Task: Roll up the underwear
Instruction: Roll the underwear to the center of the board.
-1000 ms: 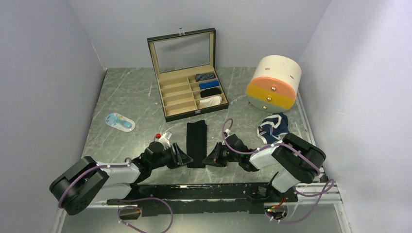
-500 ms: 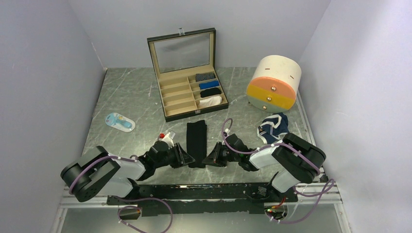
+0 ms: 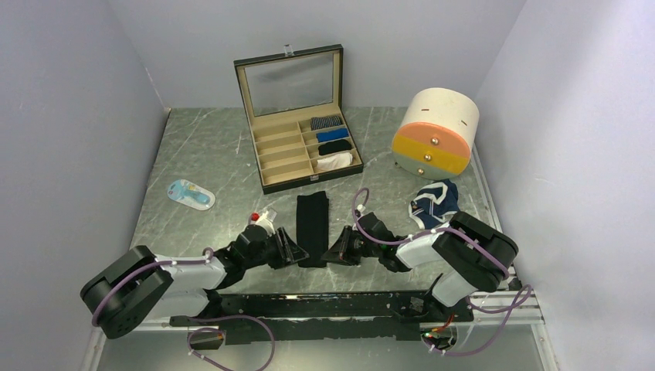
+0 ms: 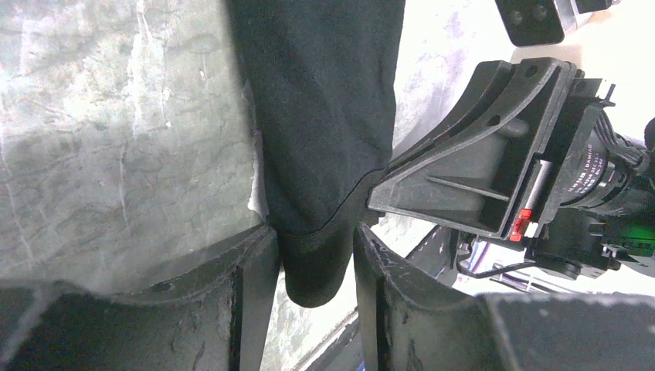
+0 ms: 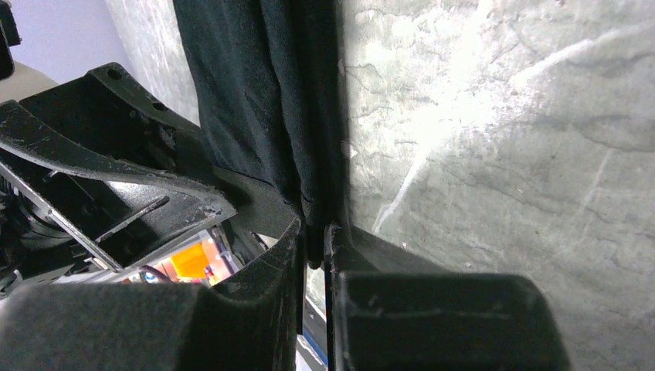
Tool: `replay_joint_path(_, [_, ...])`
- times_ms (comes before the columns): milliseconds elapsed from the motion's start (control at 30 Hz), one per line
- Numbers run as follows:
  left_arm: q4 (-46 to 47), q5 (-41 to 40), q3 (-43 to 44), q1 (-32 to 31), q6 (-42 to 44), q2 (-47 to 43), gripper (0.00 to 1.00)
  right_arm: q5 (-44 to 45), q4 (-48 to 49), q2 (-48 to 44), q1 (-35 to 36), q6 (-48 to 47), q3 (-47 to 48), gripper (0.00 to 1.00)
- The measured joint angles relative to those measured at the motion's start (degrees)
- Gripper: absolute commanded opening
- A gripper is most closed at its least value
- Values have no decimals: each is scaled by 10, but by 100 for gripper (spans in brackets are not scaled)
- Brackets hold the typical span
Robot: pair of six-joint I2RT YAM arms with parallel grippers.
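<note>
The black underwear (image 3: pixel 313 218) lies folded into a long narrow strip on the table, running away from the arms. My left gripper (image 3: pixel 297 251) is at its near left corner and my right gripper (image 3: pixel 330 255) at its near right corner. In the left wrist view the black underwear's (image 4: pixel 324 100) rounded end sits between the fingers of the left gripper (image 4: pixel 313 232), which stand apart around it without pinching. In the right wrist view the right gripper (image 5: pixel 315 228) is shut on a thin fold at the edge of the black underwear (image 5: pixel 247 93). The navy underwear (image 3: pixel 434 201) with white trim lies crumpled to the right.
An open compartment box (image 3: pixel 282 158) at the back holds striped, blue, black and white rolled cloths. A round drawer unit (image 3: pixel 435 133) stands back right. A blue-and-white packet (image 3: pixel 191 193) lies at the left, and a small red-and-white fitting (image 3: pixel 261 220) is on the left wrist.
The left arm's elbow swung right, then back left. The left jaws narrowed, then widened a little round the cloth's end. The right arm and the cloth stayed put.
</note>
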Motion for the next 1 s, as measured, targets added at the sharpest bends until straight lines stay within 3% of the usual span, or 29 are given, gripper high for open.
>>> replay_joint_path(300, [-23, -14, -1, -10, -14, -16, 49, 0, -4, -1, 0, -2, 1, 11])
replay_joint_path(600, [-28, -33, -10, -19, -33, -15, 25, 1, -5, -1, 0, -2, 1, 13])
replay_joint_path(700, [-28, -37, -10, -22, -38, -13, 15, 0, -4, -1, 0, -3, 1, 23])
replay_joint_path(767, [-27, -38, -10, -23, -40, -13, 9, -2, 0, -1, 0, -7, 1, 40])
replay_joint_path(867, [-38, -38, -1, -24, -36, -12, 5, -17, 7, -9, -1, -31, 6, 54])
replay_joint_path(1000, [-80, -40, 26, -27, -17, -10, 5, -18, -64, -35, 1, -111, 43, 60])
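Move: The left hand's half-open fingers already straddle the underwear's near-left corner, about 1 cm below them. The underwear's middle is some 8 cm ahead and 3 cm to the right of that hand, about 2 cm lower. The open box stands some 30 cm ahead and 2 cm to its right. The right hand still pinches the near-right corner at its fingertips; from it the near-left corner lies about 6 cm to the left, level forward, and the underwear's middle 8 cm ahead and 3 cm left. The left fingers shut on the underwear's near-left corner and pinch it, the hand dipping about 1 cm and easing slightly back as they close. The right hand holds still on the near-right corner until the left grip is nearly made, then spreads its fingers, lets go and lifts about 2 cm, tipping up and turning counter-clockwise by under 10 degrees. ##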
